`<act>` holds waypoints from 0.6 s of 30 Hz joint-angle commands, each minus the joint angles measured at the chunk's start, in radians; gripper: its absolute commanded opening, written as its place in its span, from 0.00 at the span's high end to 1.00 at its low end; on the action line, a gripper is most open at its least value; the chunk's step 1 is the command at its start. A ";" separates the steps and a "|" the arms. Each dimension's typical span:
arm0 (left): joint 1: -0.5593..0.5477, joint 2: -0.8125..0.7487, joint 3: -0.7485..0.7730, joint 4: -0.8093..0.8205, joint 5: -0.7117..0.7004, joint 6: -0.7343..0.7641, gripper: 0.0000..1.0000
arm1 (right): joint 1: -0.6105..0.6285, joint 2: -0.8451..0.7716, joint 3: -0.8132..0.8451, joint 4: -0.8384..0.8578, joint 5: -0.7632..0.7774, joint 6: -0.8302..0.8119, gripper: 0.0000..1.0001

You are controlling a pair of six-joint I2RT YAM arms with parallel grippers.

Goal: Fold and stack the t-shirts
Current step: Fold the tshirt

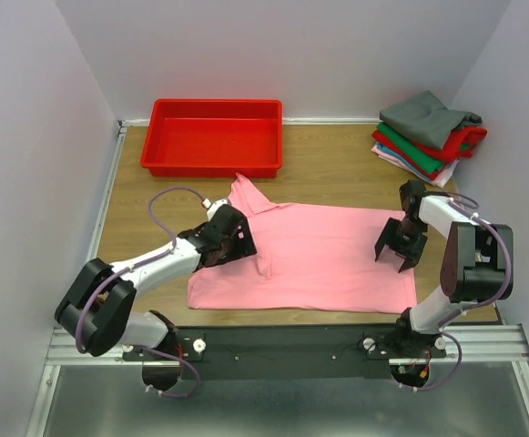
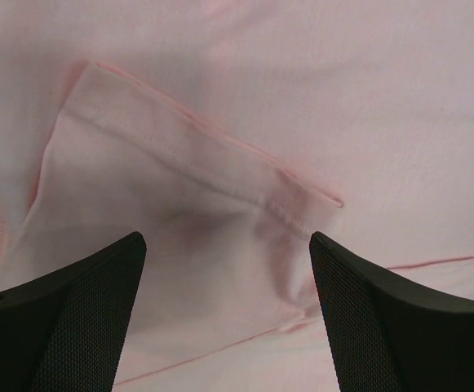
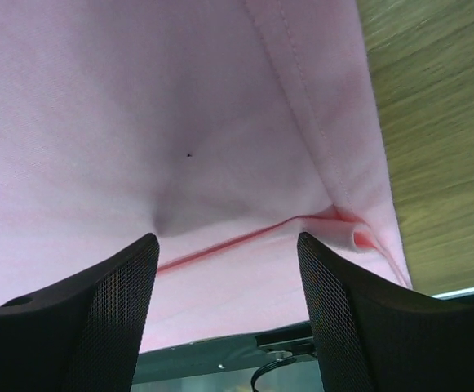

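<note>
A light pink t-shirt [image 1: 319, 255] lies flat across the near half of the table, one sleeve toward the red tray. My left gripper [image 1: 232, 238] stands open low over its left side, above a folded sleeve [image 2: 188, 155], with only flat cloth between the fingers. My right gripper [image 1: 401, 244] is open over the shirt's right end, straddling a fold line [image 3: 220, 249] beside the hemmed edge [image 3: 359, 163]. Neither grips cloth. Folded t-shirts are stacked at the back right: grey [image 1: 428, 116] on top, then red [image 1: 464, 141], green [image 1: 410, 141] and a pale one [image 1: 401, 157].
A red plastic tray [image 1: 214, 137] stands at the back left of the wooden table [image 1: 337, 155]. White walls close in on three sides. The metal mounting rail [image 1: 291, 341] runs along the near edge, just below the shirt.
</note>
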 commanded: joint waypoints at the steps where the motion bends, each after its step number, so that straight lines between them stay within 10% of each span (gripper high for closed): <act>1: -0.004 -0.024 0.131 -0.136 -0.080 0.030 0.10 | -0.002 -0.041 0.089 -0.053 0.014 -0.032 0.24; 18: 0.098 0.367 0.573 -0.062 -0.102 0.245 0.07 | -0.002 0.097 0.286 0.018 0.022 -0.054 0.24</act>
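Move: The pink t-shirt's sleeve at the far edge lies about 12 cm ahead of the left hand and nearly in line with it, about 1 cm lower; the red bin's middle is some 27 cm ahead and 9 cm to the left. For the right hand, the t-shirt's far right corner is about 10 cm ahead, 2 cm to the right and about 1 cm lower, and the clothes stack is roughly 28 cm ahead and 8 cm to the right. Both hands come up off the pink t-shirt, fingers still open, and swing forward over the cloth towards its far edge: the left about 12 cm, towards the sleeve, the right about 8 cm, towards the far right corner. Each rises first, by 5 to 7 cm, then starts to sink slightly as it travels on, the fingers tipping forward by roughly 10 degrees. ##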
